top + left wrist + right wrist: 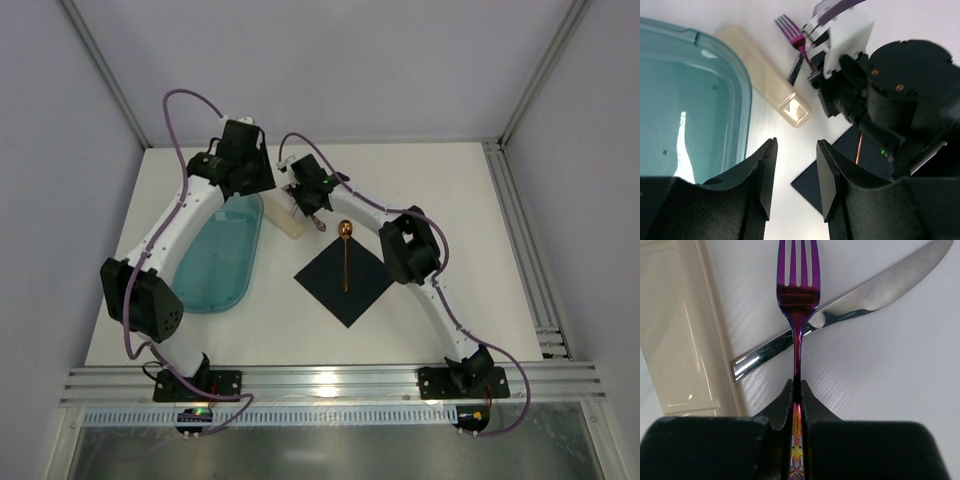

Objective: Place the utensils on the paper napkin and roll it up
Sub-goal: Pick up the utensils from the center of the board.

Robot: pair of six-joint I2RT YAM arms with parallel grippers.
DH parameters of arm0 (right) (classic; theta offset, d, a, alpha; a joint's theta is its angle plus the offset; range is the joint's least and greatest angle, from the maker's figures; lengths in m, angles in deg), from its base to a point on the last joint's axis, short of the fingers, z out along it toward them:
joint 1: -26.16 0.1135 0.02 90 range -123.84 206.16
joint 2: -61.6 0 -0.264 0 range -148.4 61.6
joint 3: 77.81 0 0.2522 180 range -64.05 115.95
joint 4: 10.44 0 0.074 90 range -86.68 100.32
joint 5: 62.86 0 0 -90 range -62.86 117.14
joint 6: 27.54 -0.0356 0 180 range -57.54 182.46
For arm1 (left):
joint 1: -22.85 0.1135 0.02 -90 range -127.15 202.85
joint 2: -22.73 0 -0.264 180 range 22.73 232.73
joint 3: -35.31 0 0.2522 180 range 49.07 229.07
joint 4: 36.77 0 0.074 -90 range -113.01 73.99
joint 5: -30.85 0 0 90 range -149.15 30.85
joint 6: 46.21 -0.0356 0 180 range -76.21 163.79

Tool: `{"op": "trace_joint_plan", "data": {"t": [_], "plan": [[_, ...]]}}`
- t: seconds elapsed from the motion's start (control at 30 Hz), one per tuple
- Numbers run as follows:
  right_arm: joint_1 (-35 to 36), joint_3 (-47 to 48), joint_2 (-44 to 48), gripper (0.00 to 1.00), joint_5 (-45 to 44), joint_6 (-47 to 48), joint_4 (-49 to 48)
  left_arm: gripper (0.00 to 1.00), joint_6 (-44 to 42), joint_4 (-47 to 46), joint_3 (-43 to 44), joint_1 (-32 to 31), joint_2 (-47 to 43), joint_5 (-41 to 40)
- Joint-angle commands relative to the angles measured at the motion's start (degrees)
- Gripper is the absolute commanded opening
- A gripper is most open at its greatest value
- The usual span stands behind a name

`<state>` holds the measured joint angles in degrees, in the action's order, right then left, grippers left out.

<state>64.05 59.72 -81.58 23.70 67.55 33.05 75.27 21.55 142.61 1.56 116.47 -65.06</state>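
The dark navy paper napkin (344, 282) lies as a diamond at mid-table, and a copper spoon (346, 255) rests on it with its bowl past the far corner. Further back, my right gripper (312, 205) is shut on the handle of a purple fork (797, 300); in the right wrist view the gripper (797, 385) pinches the fork's neck. Beneath the fork a silver knife (850, 302) lies crosswise on the table. My left gripper (796, 145) hangs open and empty above bare table, between the teal tub and the napkin (847, 145).
A translucent teal plastic tub (222, 255) sits left of the napkin. A cream oblong case (285, 215) lies beside the fork and knife, just left of my right gripper. Both grippers are close together at the back of the table.
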Motion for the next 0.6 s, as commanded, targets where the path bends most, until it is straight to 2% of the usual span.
{"op": "trace_joint_plan", "data": {"t": [0.0, 0.07, 0.1, 0.33, 0.57], "plan": [[-1.49, -0.80, 7.64, 0.04, -0.16, -3.14, -4.67, 0.42, 1.38, 3.16, 7.96, -3.66, 6.18, -6.30], [-2.55, -1.85, 10.27, 0.04, 1.32, -4.98, -6.26, 0.43, 2.52, 5.27, 11.82, -4.45, 9.86, -6.48], [-3.25, -3.08, 12.81, 0.04, 2.12, -6.73, -7.57, 0.47, 3.05, 5.45, 12.45, -4.54, 10.50, -6.92], [-8.97, -7.04, 20.28, 0.04, 7.57, -12.81, -7.15, 0.57, 7.18, 5.62, 13.95, -6.38, 14.36, -12.45], [-12.40, -23.54, 34.08, 0.04, 7.75, -19.14, -11.53, 0.66, 11.31, 9.84, 20.71, -8.76, 24.03, -14.21]]}}
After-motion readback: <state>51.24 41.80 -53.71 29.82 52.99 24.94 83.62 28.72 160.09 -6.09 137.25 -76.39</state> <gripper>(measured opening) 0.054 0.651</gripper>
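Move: The napkin, where the fork already pinched by the right hand is to go, lies about 23 cm back and 14 right; the spoon on it 16 back, 14 right. The knife under the fork is 5 cm straight ahead, the beige case 2 back and 4 left. From the left hand the knife is roughly 13 cm ahead, 10 right and 22 below; the case 7 ahead, 6 right. The right hand lifts its fork some 18 cm, swinging right; the left, opening, sinks forward-right towards the knife. ##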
